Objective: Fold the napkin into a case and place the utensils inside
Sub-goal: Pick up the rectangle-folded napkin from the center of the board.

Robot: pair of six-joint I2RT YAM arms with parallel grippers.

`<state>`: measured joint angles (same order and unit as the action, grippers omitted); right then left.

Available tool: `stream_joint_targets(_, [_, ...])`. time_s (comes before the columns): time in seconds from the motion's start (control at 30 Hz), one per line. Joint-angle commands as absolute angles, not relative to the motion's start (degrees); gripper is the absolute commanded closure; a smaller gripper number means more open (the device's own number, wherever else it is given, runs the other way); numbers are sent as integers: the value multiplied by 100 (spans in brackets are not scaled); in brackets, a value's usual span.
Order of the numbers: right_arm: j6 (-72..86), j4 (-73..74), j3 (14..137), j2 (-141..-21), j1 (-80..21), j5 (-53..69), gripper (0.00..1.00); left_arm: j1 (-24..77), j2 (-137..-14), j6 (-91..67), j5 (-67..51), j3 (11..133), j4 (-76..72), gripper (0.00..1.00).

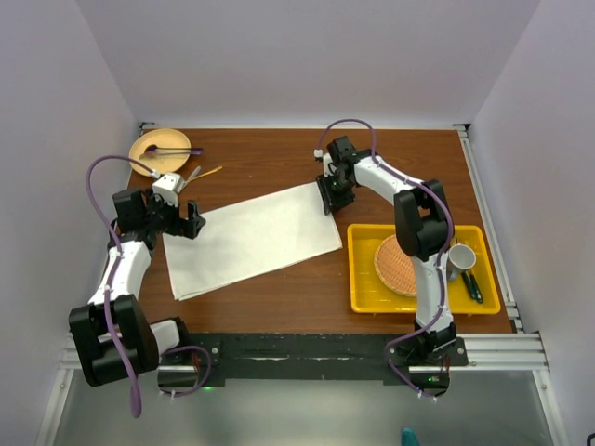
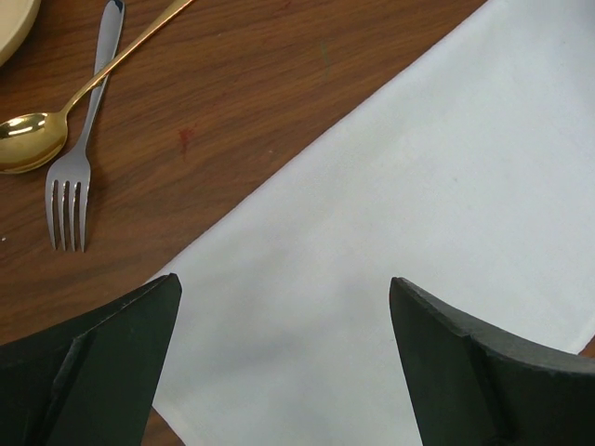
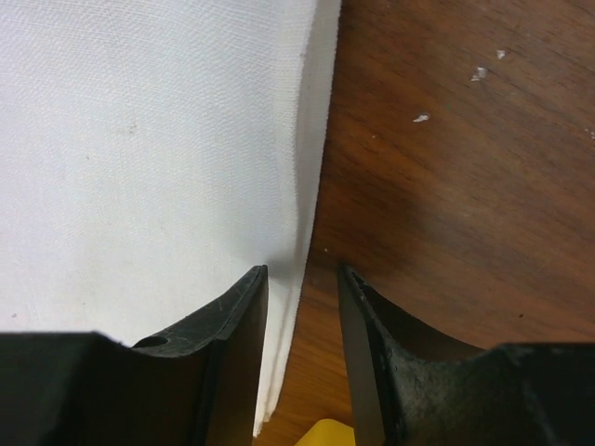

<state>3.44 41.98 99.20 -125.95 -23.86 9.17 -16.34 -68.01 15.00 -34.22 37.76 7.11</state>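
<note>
The napkin (image 1: 256, 240) lies flat on the wooden table as a long cream-white rectangle, slanted from near left to far right. My left gripper (image 1: 179, 221) hovers open over its left end, fingers wide apart above the cloth (image 2: 418, 186) with nothing between them (image 2: 284, 280). My right gripper (image 1: 332, 195) is at the napkin's far right corner. Its jaws (image 3: 301, 269) stand narrowly apart astride the cloth's layered edge (image 3: 139, 139), one finger over cloth and one over bare wood. The utensils lie crossed beyond the left end: a gold spoon (image 2: 28, 139) and a shiny fork (image 2: 72, 186), also in the top view (image 1: 200, 174).
A tan plate (image 1: 153, 144) with a purple utensil (image 1: 175, 150) sits at the far left corner. A yellow tray (image 1: 363, 279) on the right holds a woven orange mat (image 1: 395, 265), a white cup (image 1: 462, 257) and dark green-handled utensils (image 1: 472, 283).
</note>
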Motion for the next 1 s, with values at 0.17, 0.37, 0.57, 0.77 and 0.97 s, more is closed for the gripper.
stream_joint_targets(0.17, [290, 4219, 9852, -12832, -2645, 773, 84, -1626, -6627, 1406, -3164, 3744, 527, 0])
stream_joint_targets(0.37, [228, 4315, 10370, -12937, -2514, 528, 100, -1626, -6636, 1397, -3024, 3744, 484, 0])
stream_joint_targets(0.57, [35, 4755, 11600, -13157, -2136, 509, 100, -1626, -6662, 1345, -2936, 3762, 431, 0])
stream_joint_targets(0.77, [-176, 4685, 11751, -12894, -2136, 1167, 100, -1626, -6688, 1301, -2909, 3744, 404, 0])
stream_joint_targets(0.97, [-44, 4667, 11654, -12814, -2241, 1547, 100, -1626, -6697, 1283, -2865, 3735, 369, 0])
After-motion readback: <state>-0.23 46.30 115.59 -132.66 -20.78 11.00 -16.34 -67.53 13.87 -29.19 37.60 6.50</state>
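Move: The napkin's right edge lies practically between the right gripper's open fingertips, about 1 cm to its left and 1 cm below. From that hand the folded napkin's middle is some 18 cm left and 7 cm back. The yellow tray's centre is about 23 cm right and 15 cm back, its floor just below fingertip height. From the left gripper, that same right edge is roughly 28 cm right, 2 cm ahead and 9 cm down. Nudge the right gripper about 1.5 cm left over the napkin's right edge while closing the part-open fingers fully, and pinch that edge between the tips. Keeping the grip, pull it forward, away from the near side of the board, some 6 cm, rising about 3 cm on the way. ##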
